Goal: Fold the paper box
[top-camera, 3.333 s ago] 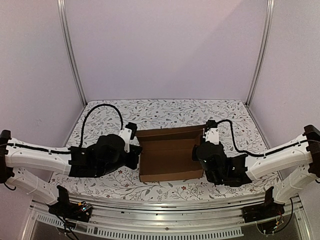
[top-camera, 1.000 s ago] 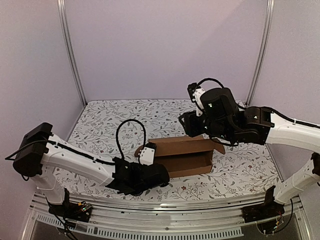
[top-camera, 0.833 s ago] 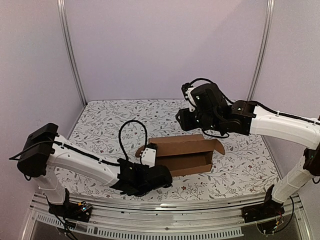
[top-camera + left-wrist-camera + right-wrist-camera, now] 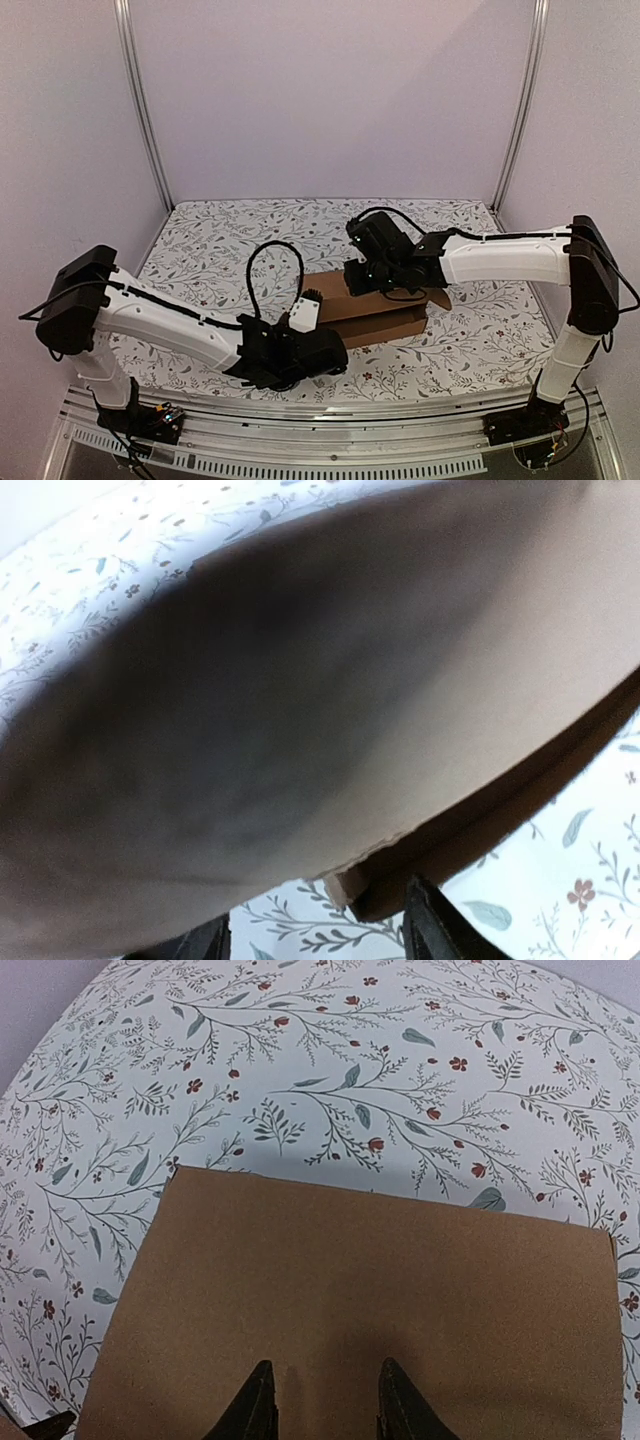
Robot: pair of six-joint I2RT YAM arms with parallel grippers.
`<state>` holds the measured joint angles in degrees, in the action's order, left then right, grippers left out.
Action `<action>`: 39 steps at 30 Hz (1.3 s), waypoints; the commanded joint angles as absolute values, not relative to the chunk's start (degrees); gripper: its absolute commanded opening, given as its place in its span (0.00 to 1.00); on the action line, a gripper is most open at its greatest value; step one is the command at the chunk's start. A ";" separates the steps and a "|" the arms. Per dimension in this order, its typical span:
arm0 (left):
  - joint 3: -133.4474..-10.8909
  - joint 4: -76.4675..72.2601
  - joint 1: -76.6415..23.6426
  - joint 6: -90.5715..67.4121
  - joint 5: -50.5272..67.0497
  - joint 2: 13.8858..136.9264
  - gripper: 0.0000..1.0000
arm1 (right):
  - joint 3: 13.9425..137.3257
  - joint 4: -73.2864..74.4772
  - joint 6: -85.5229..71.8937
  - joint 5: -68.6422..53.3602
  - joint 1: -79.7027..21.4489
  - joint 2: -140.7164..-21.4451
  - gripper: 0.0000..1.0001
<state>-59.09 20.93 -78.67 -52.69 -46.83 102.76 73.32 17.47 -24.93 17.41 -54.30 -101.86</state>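
The paper box (image 4: 385, 325) is brown corrugated cardboard in the middle of the floral table, with a side flap (image 4: 436, 298) sticking out at its right end. My right gripper (image 4: 362, 285) is down on its top panel (image 4: 380, 1280), fingers apart, tips over the flat cardboard with nothing between them (image 4: 325, 1365). My left gripper (image 4: 330, 345) is low at the box's front left corner. In the left wrist view the cardboard (image 4: 300, 680) fills most of the frame, and a box corner (image 4: 350, 888) sits in the gap of the open jaws (image 4: 315, 930).
The floral tablecloth (image 4: 220, 250) covers the whole table. Metal frame posts (image 4: 145, 110) stand at the back corners against pale walls. The aluminium rail (image 4: 330, 415) runs along the near edge, with the arm bases at both ends.
The right gripper has come down from above onto the box, and the upright back panel now lies folded over. The left gripper's jaws have opened at the front left corner.
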 commanded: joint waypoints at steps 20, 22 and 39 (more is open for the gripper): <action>-52.05 18.88 -69.50 -42.86 -22.74 77.43 0.84 | 66.42 10.08 -28.19 18.70 -54.02 -109.09 0.27; -51.46 18.50 -66.55 -41.75 -20.91 76.76 0.84 | 66.04 9.98 -28.30 18.63 -54.01 -109.24 0.27; -55.45 3.65 -46.79 -39.37 -2.38 95.09 0.81 | 65.83 11.39 -25.95 17.80 -54.01 -103.21 0.30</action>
<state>-53.04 10.00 -50.24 -39.46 -9.67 91.44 66.94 9.15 -26.92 18.59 -54.30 -106.04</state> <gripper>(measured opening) 0.815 0.295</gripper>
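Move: Just off the left fingertips, about 4 cm ahead, 4 cm to the left and 4 cm above that hand, is the raised lid's front-left corner; the lid's middle is some 10 cm ahead, 8 cm to its right and 4 cm up. The right hand is over the lid, whose middle is level with it, about 2 cm to its right and 2 cm below, with that same corner some 6 cm back and 10 cm to its left. Pressing straight down on the lid with its fingertips, the right hand sinks about 6 cm and then stays there. The left hand, opening wider, backs out a few centimetres from under the lid's front edge, lifts some 10 cm clear, swings forward and left around the front-left corner, then comes down with open fingers tipped lower over the front flap's left end. ##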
